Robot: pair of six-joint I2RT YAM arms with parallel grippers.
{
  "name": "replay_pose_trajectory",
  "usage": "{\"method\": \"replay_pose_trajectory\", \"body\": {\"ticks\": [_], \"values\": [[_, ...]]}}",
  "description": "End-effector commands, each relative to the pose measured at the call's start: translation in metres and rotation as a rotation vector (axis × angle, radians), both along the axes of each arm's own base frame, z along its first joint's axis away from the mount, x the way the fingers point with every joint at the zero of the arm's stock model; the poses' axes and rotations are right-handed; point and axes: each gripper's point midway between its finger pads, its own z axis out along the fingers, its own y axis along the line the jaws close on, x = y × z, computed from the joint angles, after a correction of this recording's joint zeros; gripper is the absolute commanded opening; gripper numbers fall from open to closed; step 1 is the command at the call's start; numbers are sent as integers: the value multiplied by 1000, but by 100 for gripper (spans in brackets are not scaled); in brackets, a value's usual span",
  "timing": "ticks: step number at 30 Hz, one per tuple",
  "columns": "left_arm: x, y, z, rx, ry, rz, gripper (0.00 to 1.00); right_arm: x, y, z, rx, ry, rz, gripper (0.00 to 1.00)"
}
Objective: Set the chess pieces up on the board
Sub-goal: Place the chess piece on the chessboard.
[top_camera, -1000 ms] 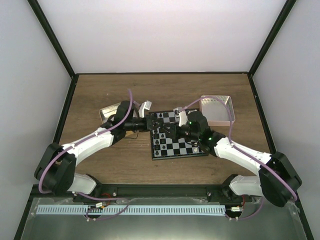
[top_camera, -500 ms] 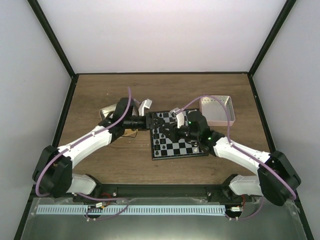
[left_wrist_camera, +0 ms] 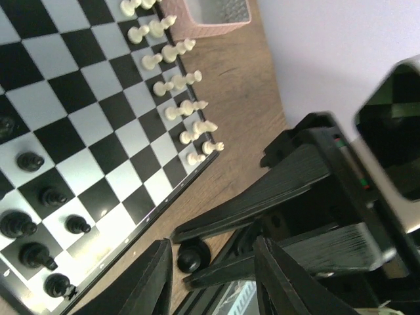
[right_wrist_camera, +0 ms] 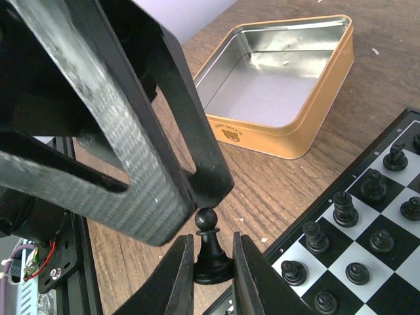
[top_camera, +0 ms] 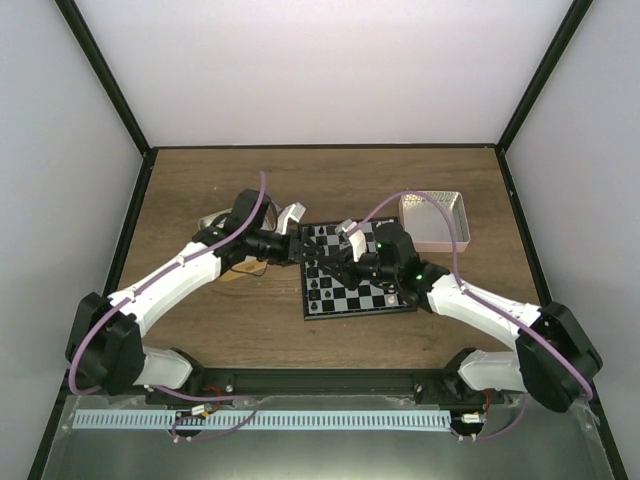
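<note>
In the right wrist view my right gripper (right_wrist_camera: 212,246) is shut on the base of a black pawn (right_wrist_camera: 209,230), upright just off the board's edge over the wood. I cannot tell whether it touches the table. The left gripper's fingers (right_wrist_camera: 197,131) stand apart just above the pawn's head. In the left wrist view my left gripper (left_wrist_camera: 213,246) is open, with the pawn (left_wrist_camera: 189,256) seen from above between its fingers. The board (left_wrist_camera: 85,79) carries several black pieces (left_wrist_camera: 29,161) on its near squares and white pieces (left_wrist_camera: 177,108) along its far edge.
An open gold tin (right_wrist_camera: 282,85) lies on the wood left of the board (top_camera: 355,275), partly under the left arm. A pink tin (top_camera: 435,220) stands at the board's back right. Both arms meet at the board's left edge.
The left gripper has opened. The right gripper has closed on the pawn.
</note>
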Motion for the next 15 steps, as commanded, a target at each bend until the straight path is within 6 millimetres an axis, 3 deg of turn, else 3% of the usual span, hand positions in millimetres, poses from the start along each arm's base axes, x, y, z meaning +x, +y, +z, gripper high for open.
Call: {"method": "replay_pose_trajectory", "body": {"ticks": [1, 6, 11, 15], "values": [[-5, 6, -10, 48, 41, -18, 37, 5, 2, 31, 48, -94, 9, 1], [-4, 7, -13, 52, 52, -15, 36, 3, 1, 33, 55, -99, 10, 1], [-7, 0, -5, -5, 70, -42, 19, 0, 2, 33, 64, -102, 26, 1], [-13, -4, -2, -48, 99, -67, 12, 0, 4, 33, 66, -106, 36, 1]]}}
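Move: The black chess piece I hold in my right fingertips has its middle about 2 cm below my left hand and about level with it otherwise; from my right hand it lies about 1 cm to the left and 1 cm up. From my left hand, the chessboard's middle is some 8 cm right, 2 cm back and 16 cm down, and the yellow-rimmed tin's about 16 cm left, 4 cm ahead and 15 cm down. I lower my open left hand about 1.5 cm onto the head of the black piece, easing slightly back and left, while my right hand keeps its foot pinched and lifts it just under 1 cm. Then I close the left fingers around the head, rising about half a centimetre as they shut. ##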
